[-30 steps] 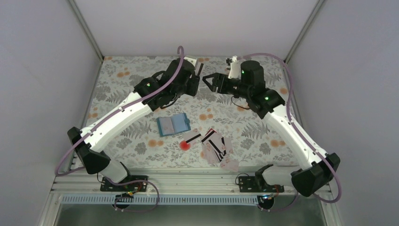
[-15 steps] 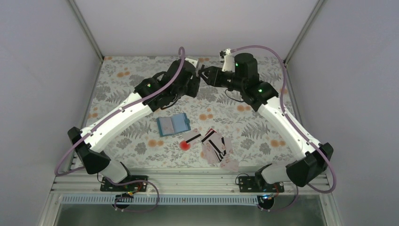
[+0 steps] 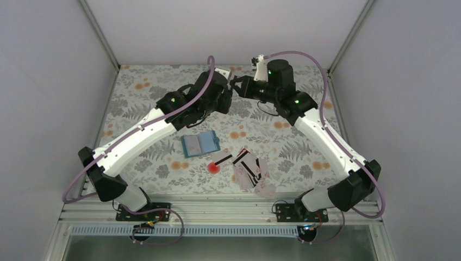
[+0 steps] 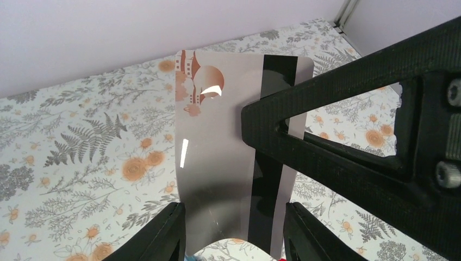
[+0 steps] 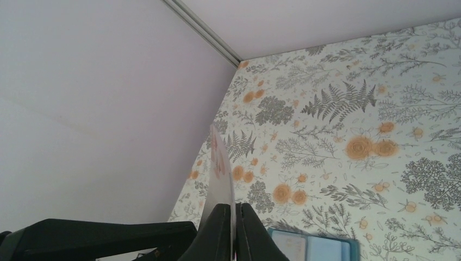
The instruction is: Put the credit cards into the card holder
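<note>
A pale credit card (image 4: pixel 217 136) with a black stripe and an orange print hangs in the air over the far middle of the table. My left gripper (image 4: pixel 235 220) is shut on its two long edges, and the card bows slightly between the fingers. My right gripper (image 5: pixel 235 217) is shut flat on the same card (image 5: pixel 220 163), one black finger (image 4: pixel 326 130) lying across its face. In the top view the two grippers meet, left (image 3: pixel 226 94) and right (image 3: pixel 235 87). The blue card holder (image 3: pixel 200 143) lies open on the table, also in the right wrist view (image 5: pixel 315 249). More credit cards (image 3: pixel 250 169) lie fanned near the front.
A round red spot (image 3: pixel 213 167) marks the cloth just left of the card pile. The floral cloth (image 3: pixel 136 103) covers the table. Pale walls close in the left, back and right sides. A metal rail (image 3: pixel 217 209) with both arm bases runs along the near edge.
My right gripper has moved left to the left gripper and closed its jaws on the card. The left gripper has stayed in place holding the card.
</note>
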Controlling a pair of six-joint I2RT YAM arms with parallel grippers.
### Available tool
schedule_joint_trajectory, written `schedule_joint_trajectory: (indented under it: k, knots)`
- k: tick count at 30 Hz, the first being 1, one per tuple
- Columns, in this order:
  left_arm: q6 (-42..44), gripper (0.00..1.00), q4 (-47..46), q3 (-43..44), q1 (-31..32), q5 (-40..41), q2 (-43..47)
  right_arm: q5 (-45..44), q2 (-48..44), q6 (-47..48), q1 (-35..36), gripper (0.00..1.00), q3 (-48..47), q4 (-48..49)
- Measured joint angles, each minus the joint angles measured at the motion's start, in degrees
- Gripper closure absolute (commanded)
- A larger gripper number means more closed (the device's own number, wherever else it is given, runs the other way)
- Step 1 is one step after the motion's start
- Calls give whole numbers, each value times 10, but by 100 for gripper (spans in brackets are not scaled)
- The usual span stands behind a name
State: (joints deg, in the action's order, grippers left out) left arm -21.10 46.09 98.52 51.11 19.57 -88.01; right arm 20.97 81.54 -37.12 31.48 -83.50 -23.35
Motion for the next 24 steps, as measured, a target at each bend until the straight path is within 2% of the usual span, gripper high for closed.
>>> schedule_joint_trajectory:
  k: [4,10,15,18,19,20,24]
  knots:
    - [-4,57,1,0,2,4,0,1,0,-2,0,97,0,0]
    - [-2,32,-1,-9,2,9,6,7,-1,-2,0,97,0,0]
    - [23,26,0,-46,2,9,50,2,-2,3,2,97,-1,0]
    - [45,15,6,-47,2,9,76,-2,-4,7,2,97,-1,0]
    - [51,4,8,-48,2,9,85,-3,-5,9,2,97,-1,-1]
    - [57,0,9,-54,2,7,98,-5,-7,13,2,97,-1,-1]
    - [85,0,16,-75,2,1,141,-11,-23,25,2,97,6,0]
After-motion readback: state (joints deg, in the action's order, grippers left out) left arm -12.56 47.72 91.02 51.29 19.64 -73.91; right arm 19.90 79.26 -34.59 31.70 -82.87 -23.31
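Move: The white card is gripped between the two hands. Its middle lies about 4 cm ahead of the left hand, 1 cm to its right and 1 cm above it, and about 1 cm ahead and 2 cm left of the right hand. The open card holder lies on the table, 5 cm back, 13 cm left and 35 cm below the right hand. The loose card pile is also on the table, some 15 cm back and 6 cm right of the right hand. While the right gripper keeps the card pinched by its faces near the stripe, almost still and only easing up and back by about 1 cm at the end, the left gripper waits briefly and then spreads its fingers from the card's two long edges to fully open. As they let go, the left hand draws away from the card, some 5 cm left, 4 cm back and, after a slight dip, 3 cm up, its fingertips tilting up by a few degrees. ##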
